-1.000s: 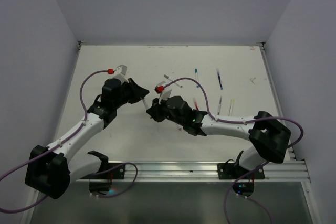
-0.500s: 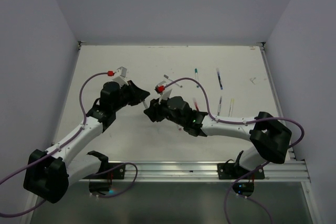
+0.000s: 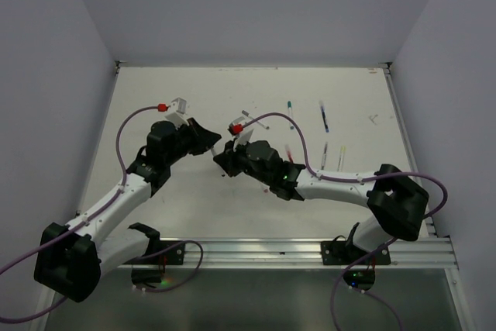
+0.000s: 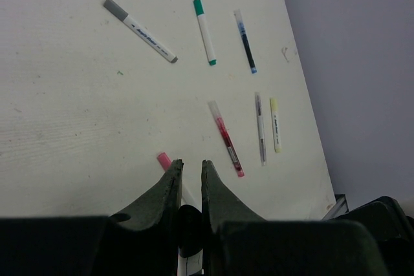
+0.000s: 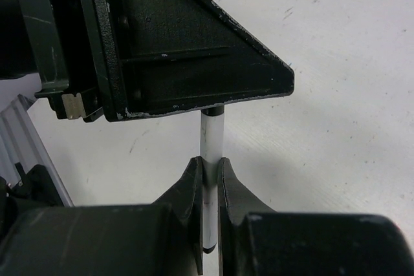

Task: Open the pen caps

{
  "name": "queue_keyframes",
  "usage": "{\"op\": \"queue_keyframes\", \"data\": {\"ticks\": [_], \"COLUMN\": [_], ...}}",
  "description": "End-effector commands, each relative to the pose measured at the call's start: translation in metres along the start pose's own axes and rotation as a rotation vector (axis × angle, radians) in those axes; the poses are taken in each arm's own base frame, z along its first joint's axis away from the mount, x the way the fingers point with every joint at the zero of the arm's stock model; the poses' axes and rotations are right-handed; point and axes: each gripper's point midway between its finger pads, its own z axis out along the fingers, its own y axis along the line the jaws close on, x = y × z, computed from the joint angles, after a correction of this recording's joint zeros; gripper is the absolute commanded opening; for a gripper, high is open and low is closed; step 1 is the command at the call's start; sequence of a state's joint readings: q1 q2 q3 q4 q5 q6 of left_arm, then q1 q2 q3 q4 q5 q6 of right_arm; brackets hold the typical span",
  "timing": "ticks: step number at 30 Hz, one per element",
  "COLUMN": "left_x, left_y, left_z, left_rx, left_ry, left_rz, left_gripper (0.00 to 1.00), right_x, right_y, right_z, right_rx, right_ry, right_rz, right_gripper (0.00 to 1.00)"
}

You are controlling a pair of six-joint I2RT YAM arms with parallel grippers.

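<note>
My two grippers meet over the table's middle, holding one white pen [image 5: 211, 139] between them. My left gripper [image 4: 190, 165] is shut on the pen's black cap [image 4: 188, 223]. In the right wrist view that gripper [image 5: 194, 50] fills the top, with the cap's edge [image 5: 213, 112] just showing under it. My right gripper [image 5: 208, 163] is shut on the white barrel. In the top view the left gripper [image 3: 211, 142] and the right gripper [image 3: 222, 162] are almost touching. A pink-capped pen [image 4: 164, 159] lies on the table under the right gripper.
More pens lie on the table beyond: a grey-capped one [image 4: 139, 30], a green-capped one [image 4: 205, 30], a blue one [image 4: 245, 41], a red one [image 4: 226, 139], a clear one [image 4: 260, 127] and a yellow one [image 4: 275, 125]. A small white scrap [image 3: 373, 118] lies far right.
Both grippers keep their hold on the pen. The pair has shifted slightly, the right gripper edging up and left towards the left one.
</note>
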State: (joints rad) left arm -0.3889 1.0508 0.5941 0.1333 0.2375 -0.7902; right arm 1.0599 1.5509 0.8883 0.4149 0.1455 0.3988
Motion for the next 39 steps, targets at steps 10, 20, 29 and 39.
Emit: {"op": "queue_keyframes", "data": {"ticks": [10,20,29,39], "left_x": [-0.115,-0.174,-0.204,-0.216], "left_y": [-0.07,-0.082,-0.072,-0.046], "left_z": [-0.008,-0.019,-0.033,-0.028], "left_rx": [0.09,0.117,0.103,-0.022], "left_ry": [-0.315,-0.43,-0.506,-0.524], "left_rz": [0.062,0.06,0.006,-0.009], "left_gripper": [0.0,0.0,0.0,0.0], "right_x": [0.001,0.035,0.047,0.032], "right_y": [0.013,0.015,0.014,0.011], "right_z": [-0.017,-0.02,-0.031,-0.044], "right_rx": [-0.096,-0.151,-0.176,-0.156], "right_ry": [0.009,0.111,0.127,0.072], "right_rz": [-0.074,-0.084,-0.076,-0.074], "right_gripper": [0.0,0.0,0.0,0.0]}}
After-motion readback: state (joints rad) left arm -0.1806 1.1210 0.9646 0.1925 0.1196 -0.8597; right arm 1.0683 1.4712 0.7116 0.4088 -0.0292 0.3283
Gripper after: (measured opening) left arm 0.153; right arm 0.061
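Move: I already pinch the black pen's cap in my left hand and its white barrel in my right. From my left hand the barrel lies about 5 cm back, 2 cm to the right and 1 cm lower; the cap sits about 5 cm ahead of my right hand, 2 cm left and 1 cm higher. On the table some 17 cm below my right hand, the pink marker lies 14 cm to the right and 2 cm ahead, the grey-capped marker 13 cm right and 30 cm ahead. Keeping both grips shut, I strain the pen apart: first both hands climb together, about 6 cm, slowing, with a little forward drift. Then they part abruptly: my left hand shoots up some 10 cm more, left and forward, tilting up and turning counter-clockwise with the cap, while my right drops about 10 cm and draws back with the barrel. ##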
